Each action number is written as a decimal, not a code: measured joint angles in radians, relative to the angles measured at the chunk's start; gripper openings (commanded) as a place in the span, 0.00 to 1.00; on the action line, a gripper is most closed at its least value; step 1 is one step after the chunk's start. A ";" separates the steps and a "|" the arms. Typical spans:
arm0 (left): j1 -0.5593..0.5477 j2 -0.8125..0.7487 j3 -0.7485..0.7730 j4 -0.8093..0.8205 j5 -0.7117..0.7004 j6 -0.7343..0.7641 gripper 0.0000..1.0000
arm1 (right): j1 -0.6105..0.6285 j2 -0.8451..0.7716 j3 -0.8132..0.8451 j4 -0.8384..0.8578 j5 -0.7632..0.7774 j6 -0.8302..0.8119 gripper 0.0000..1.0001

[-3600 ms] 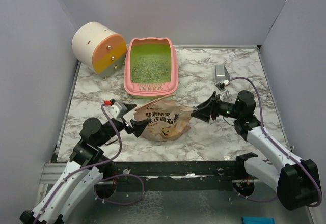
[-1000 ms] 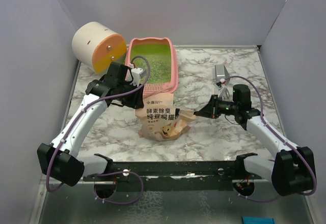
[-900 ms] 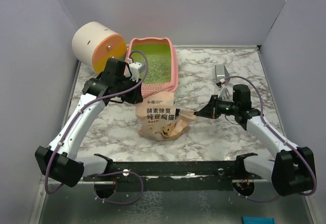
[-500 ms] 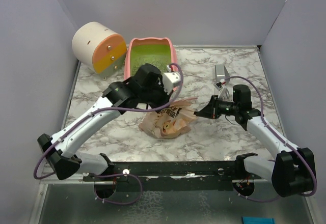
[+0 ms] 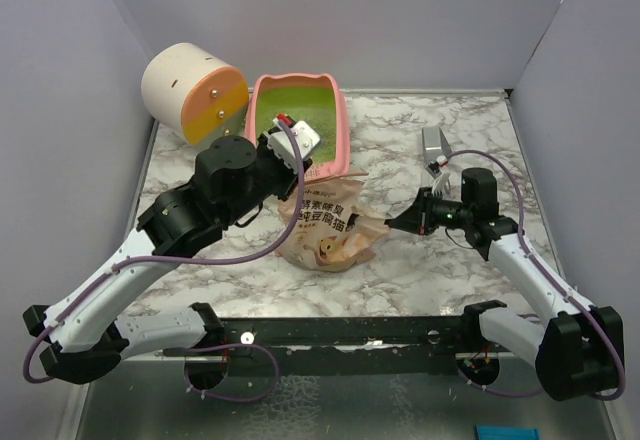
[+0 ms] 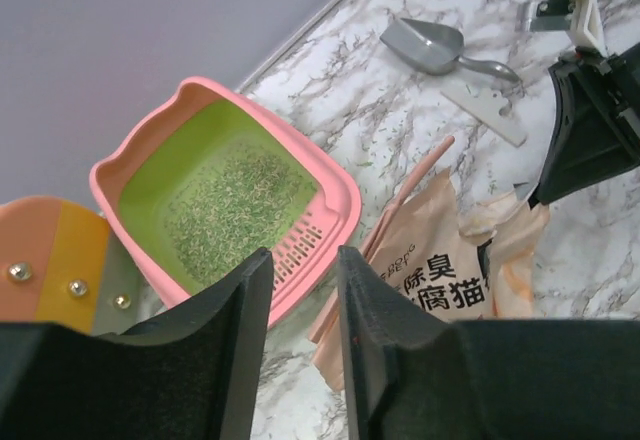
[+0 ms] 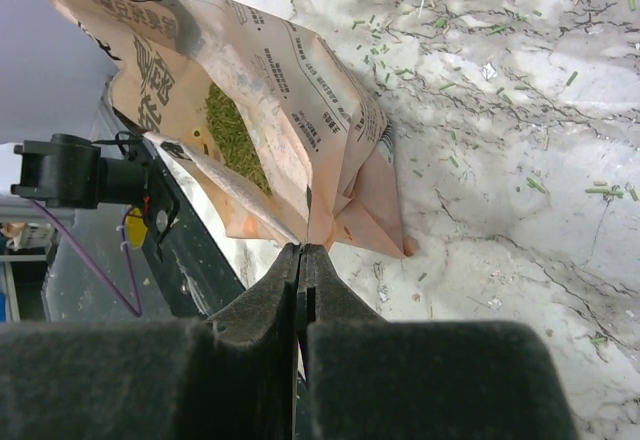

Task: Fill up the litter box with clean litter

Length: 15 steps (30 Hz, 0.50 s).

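The pink litter box (image 5: 342, 130) stands at the back, its green inside holding a layer of greenish clean litter (image 5: 300, 110). In the left wrist view the litter box (image 6: 335, 182) and its litter (image 6: 225, 205) show beyond the jaws. My left gripper (image 5: 285, 175) hovers open over the box's near slotted end with nothing between its fingers (image 6: 305, 260). The tan litter pouch (image 5: 325, 225) slumps on the table in front of the box. My right gripper (image 5: 392, 224) is shut on the pouch's right edge (image 7: 300, 250). Green litter (image 7: 235, 130) shows inside the pouch (image 7: 250, 60).
A cream-and-orange cylinder (image 5: 195, 90) lies to the left of the box. A grey metal scoop (image 5: 435, 143) rests at the back right, with a white strip (image 6: 485, 110) beside it. Loose granules (image 7: 470, 70) lie scattered on the marble table (image 5: 420, 270). Grey walls enclose three sides.
My left arm swung over the pouch's top and came back toward the box's near end, its jaws now apart. The pouch's top was drawn up higher. My right gripper closed on the pouch.
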State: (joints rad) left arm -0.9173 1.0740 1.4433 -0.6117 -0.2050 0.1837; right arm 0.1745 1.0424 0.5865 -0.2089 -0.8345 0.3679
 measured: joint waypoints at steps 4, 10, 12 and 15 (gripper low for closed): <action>0.000 -0.028 -0.060 0.050 0.053 -0.006 0.39 | 0.000 -0.001 0.002 -0.020 0.011 -0.004 0.01; -0.014 0.099 -0.192 0.090 0.173 0.016 0.49 | 0.000 -0.038 0.024 -0.070 0.028 -0.015 0.01; -0.014 0.114 -0.287 0.141 0.171 0.033 0.51 | 0.000 -0.060 0.032 -0.090 0.035 -0.021 0.01; -0.014 0.081 -0.400 0.242 0.149 0.058 0.51 | 0.000 -0.102 0.035 -0.120 0.049 -0.026 0.01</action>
State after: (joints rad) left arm -0.9314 1.1553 1.0431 -0.3698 -0.0559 0.2420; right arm 0.1749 0.9401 0.6220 -0.3286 -0.7853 0.3420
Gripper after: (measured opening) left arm 0.512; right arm 0.011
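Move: The litter bag's open mouth lies about 7 cm to the right of the left hand, 1 cm nearer the base and some 23 cm below it. The litter box stands roughly 30 cm ahead of that hand, 5 cm to its left; the metal scoop lies about 28 cm ahead and 26 cm to its right, both some 35 cm lower. From the right hand, which already pinches the bag's right corner, the mouth's middle is about 7 cm left, level with it. The litter bag's mouth is what the left hand comes down to: after a brief hover it drops about 15 cm, fastest late on, shifting some 5 cm right as the wrist swings clockwise and its fingers open wider. The right hand keeps its shut pinch on the bag's right corner and eases it up about 2 cm, slightly back and right. ##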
